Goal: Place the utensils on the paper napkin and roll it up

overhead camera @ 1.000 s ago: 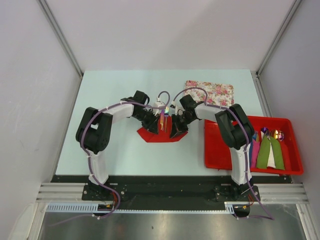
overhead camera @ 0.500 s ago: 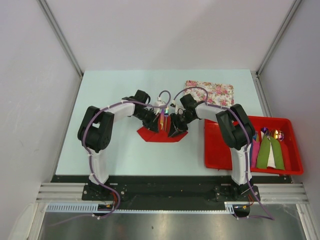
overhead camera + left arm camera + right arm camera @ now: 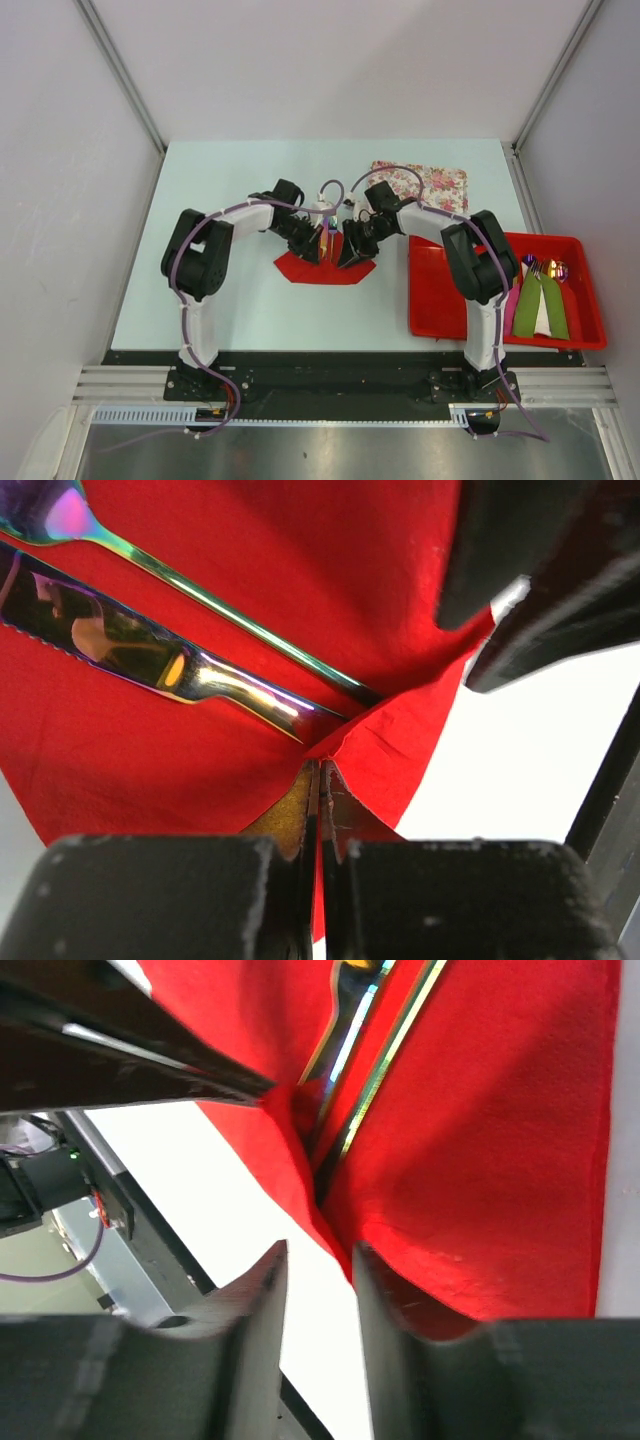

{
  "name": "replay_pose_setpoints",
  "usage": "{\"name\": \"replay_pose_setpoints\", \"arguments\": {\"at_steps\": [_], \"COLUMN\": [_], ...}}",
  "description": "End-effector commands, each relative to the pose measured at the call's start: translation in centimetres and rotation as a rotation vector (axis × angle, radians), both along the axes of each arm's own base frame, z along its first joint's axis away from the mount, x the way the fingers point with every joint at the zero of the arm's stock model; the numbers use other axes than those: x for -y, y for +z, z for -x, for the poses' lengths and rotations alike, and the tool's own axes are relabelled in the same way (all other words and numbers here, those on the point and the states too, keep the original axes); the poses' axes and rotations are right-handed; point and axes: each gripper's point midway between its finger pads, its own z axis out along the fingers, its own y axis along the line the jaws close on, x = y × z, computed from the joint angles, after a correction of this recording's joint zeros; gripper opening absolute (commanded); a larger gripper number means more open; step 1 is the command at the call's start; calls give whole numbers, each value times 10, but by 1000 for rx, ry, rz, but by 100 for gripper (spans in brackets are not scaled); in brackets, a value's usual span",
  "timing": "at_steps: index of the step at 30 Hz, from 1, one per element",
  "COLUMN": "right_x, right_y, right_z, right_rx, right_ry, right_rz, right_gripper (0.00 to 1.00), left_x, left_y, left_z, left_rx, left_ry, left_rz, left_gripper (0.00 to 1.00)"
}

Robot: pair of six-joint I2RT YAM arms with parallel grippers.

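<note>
The red paper napkin (image 3: 322,268) lies at mid-table, folded up around the utensils (image 3: 326,238). In the left wrist view the napkin (image 3: 150,750) holds an iridescent knife (image 3: 150,655) and a slim handle (image 3: 230,615). My left gripper (image 3: 320,772) is shut on the napkin's lifted edge; in the top view it (image 3: 314,243) sits at the napkin's left. My right gripper (image 3: 318,1252) is narrowly open, and a raised fold of the napkin (image 3: 480,1160) touches its right finger (image 3: 390,1310). In the top view it (image 3: 349,250) sits at the napkin's right. The utensil handles (image 3: 375,1070) lie in the fold.
A floral mat (image 3: 425,185) lies behind the right arm. A red tray (image 3: 440,300) at the right holds green and pink napkin rolls (image 3: 538,305) with cutlery. The table's near edge and the arm bases are close below.
Both arms have shifted a little toward the far side, the grippers staying at the napkin's two sides. The napkin and utensils stay in place.
</note>
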Motion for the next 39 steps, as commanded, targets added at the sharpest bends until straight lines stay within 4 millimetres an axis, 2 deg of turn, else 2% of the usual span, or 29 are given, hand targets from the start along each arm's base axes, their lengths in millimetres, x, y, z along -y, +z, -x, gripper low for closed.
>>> {"name": "replay_pose_setpoints", "arguments": {"at_steps": [1, 3, 7, 10, 16, 17, 19, 20, 21, 22, 23, 24, 26, 28, 29, 32, 37, 39], "right_x": [-7, -14, -24, -23, -10, -7, -3, -2, -1, 2, 2, 3, 4, 5, 5, 8, 9, 9], "right_y": [22, 23, 15, 5, -26, -31, -37, -41, -42, -44, -45, -46, -47, -49, -49, -52, -52, -52], "right_z": [1, 7, 19, 19, 15, 17, 17, 17, 17, 15, 16, 16, 16, 17, 17, 16, 16, 17], "right_rx": [36, 18, -17, -21, -55, -70, -81, -90, -94, -97, -101, -106, -109, -114, -116, -121, -122, -126], "right_ry": [13, 19, 26, 19, -25, -30, -42, -46, -48, -59, -61, -62, -66, -68, -69, -77, -81, -81], "right_rz": [-66, -79, -87, -71, 21, 34, 53, 60, 63, 70, 73, 77, 82, 86, 86, 93, 94, 92], "right_gripper": [32, 26, 22, 21, 18, 18, 18, 18, 18, 17, 18, 18, 17, 17, 17, 17, 17, 16], "left_x": [9, 9, 10, 10, 9, 9, 11, 8, 5, 6, 5, 3, 0, 0, -2, -3, -1, -3], "left_y": [8, 6, 5, 5, 8, 10, 27, 27, 44, 49, 50, 60, 60, 68, 62, 56, 47, 38], "left_z": [-12, -14, -16, -16, -14, -14, -14, -6, -8, -8, 1, 4, 20, 27, 37, 47, 47, 44], "left_rx": [18, 15, 12, 10, 7, 5, 24, -3, 27, 38, 2, 9, -47, -61, -98, -163, -207, -207], "left_ry": [13, 21, 28, 30, 35, 38, 48, 68, 85, 92, 100, 104, 119, 136, 140, 172, 223, 239], "left_rz": [13, 7, 2, 0, 9, 15, 78, 97, 131, 153, 172, 190, 210, 238, 242, 247, 258, 232], "left_gripper": [0, 0, 0, 0, 0, 2, 11, 16, 24, 26, 29, 32, 32, 33, 33, 33, 34, 33]}}
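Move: Just ahead of the left hand's shut tips lie the handles: the knife's middle about 5 cm ahead and 1 cm right, the fork's 6 cm ahead and 3 cm right. The napkin's near fold is centred about 5 cm back and 2 cm right, a centimetre lower. From the right hand that fold is some 4 cm back, 4 cm left and 3 cm below; the knife is 5 cm ahead and 5 cm left, the fork 6 cm ahead and 3 cm left. Keeping its shut tips on the turned-up flap by the handle ends, the left hand barely moves at first, then opens about a third, lifts off and draws back some 5 cm, rising before it dips slightly. Meanwhile the right hand eases back about 2 cm and a little left, then sinks to the right part of the near fold, its fingers narrowing without shutting, and stays there. ##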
